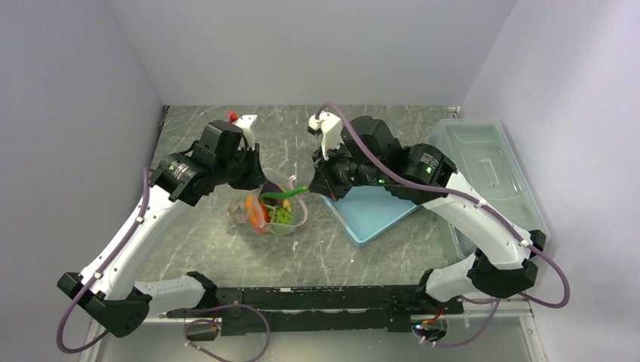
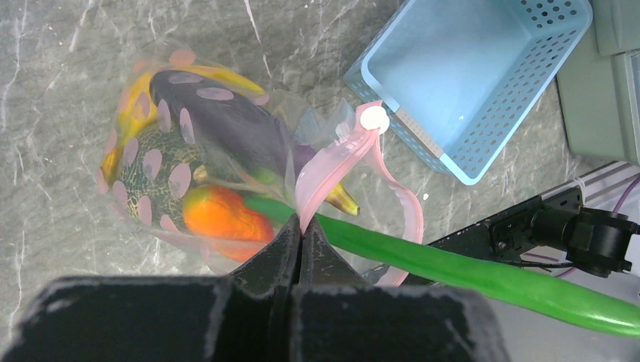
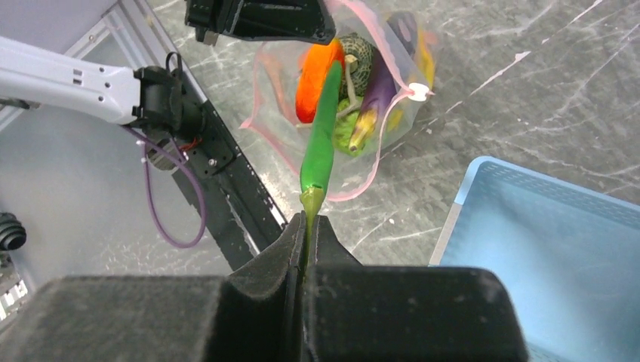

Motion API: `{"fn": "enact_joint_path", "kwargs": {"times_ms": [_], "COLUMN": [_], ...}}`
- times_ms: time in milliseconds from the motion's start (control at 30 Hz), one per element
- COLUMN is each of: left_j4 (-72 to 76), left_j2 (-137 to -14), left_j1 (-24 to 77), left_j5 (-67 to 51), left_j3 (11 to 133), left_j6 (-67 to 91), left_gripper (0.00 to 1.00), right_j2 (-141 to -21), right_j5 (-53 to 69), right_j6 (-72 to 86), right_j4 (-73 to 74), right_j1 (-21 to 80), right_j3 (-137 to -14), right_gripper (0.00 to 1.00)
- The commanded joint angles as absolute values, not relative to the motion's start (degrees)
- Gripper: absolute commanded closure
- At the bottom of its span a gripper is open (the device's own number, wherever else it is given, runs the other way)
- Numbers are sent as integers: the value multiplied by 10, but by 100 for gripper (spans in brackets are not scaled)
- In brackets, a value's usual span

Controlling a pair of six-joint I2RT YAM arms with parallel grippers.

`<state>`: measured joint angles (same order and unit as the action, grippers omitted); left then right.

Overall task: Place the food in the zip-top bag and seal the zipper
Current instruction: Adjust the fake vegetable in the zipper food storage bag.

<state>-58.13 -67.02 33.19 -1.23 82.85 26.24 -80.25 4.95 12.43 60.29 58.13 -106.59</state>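
Note:
The clear zip-top bag (image 1: 281, 219) lies mid-table with its pink zipper (image 2: 332, 170) mouth held up and open. Inside it are the orange pepper (image 2: 226, 215), purple eggplant (image 2: 226, 121), netted melon (image 2: 155, 162), banana (image 3: 429, 64) and green vegetables (image 3: 349, 128). My left gripper (image 2: 300, 226) is shut on the pink zipper strip at the mouth edge. My right gripper (image 3: 308, 225) is shut on the stem end of the long green pod (image 3: 321, 136). The pod's far end reaches into the bag mouth beside the pepper. The pod also shows in the top view (image 1: 284, 194).
The empty light-blue basket (image 1: 373, 215) stands right of the bag, close under my right arm. A large clear lidded box (image 1: 490, 173) stands at the far right. A small red thing (image 1: 234, 117) lies at the back left.

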Motion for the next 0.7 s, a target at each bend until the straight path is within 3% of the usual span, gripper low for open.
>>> {"fn": "enact_joint_path", "kwargs": {"times_ms": [0, 667], "left_j4": [-570, -567], "left_j2": [-668, -662], "left_j1": [332, 332], "left_j5": [-14, -34], "left_j3": [849, 851], "left_j6": [265, 266], "left_gripper": [100, 100], "right_j2": [-805, -912], "right_j5": [12, -4], "right_j6": [139, 188], "right_j4": [530, 321], "right_j1": [578, 577], "right_j3": [-1038, -956], "right_gripper": [100, 100]}}
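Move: The right hand holds the green vegetable by its stem end, its far tip already in the bag; the middle of the bag mouth lies about 6 cm left, 4 cm ahead and 11 cm below. The white zipper slider is roughly 8 cm ahead, 4 cm left and 11 cm below, the eggplant about 9 cm ahead, 11 cm left and 16 cm below. For the left hand, closed on the rim, the mouth's middle is some 5 cm right, 2 cm back and 4 cm below. Still gripping the stem end, the right hand slides the green vegetable lengthwise into the open bag, sinking about 7 cm while it travels a similar distance left and some 6 cm forward, setting off forward and down and swinging more to the left later, with a slight clockwise turn of about 5 degrees. The left hand stays put with its fingers shut on the pink zipper rim, keeping the mouth open as the right fingertips come close beside it. ##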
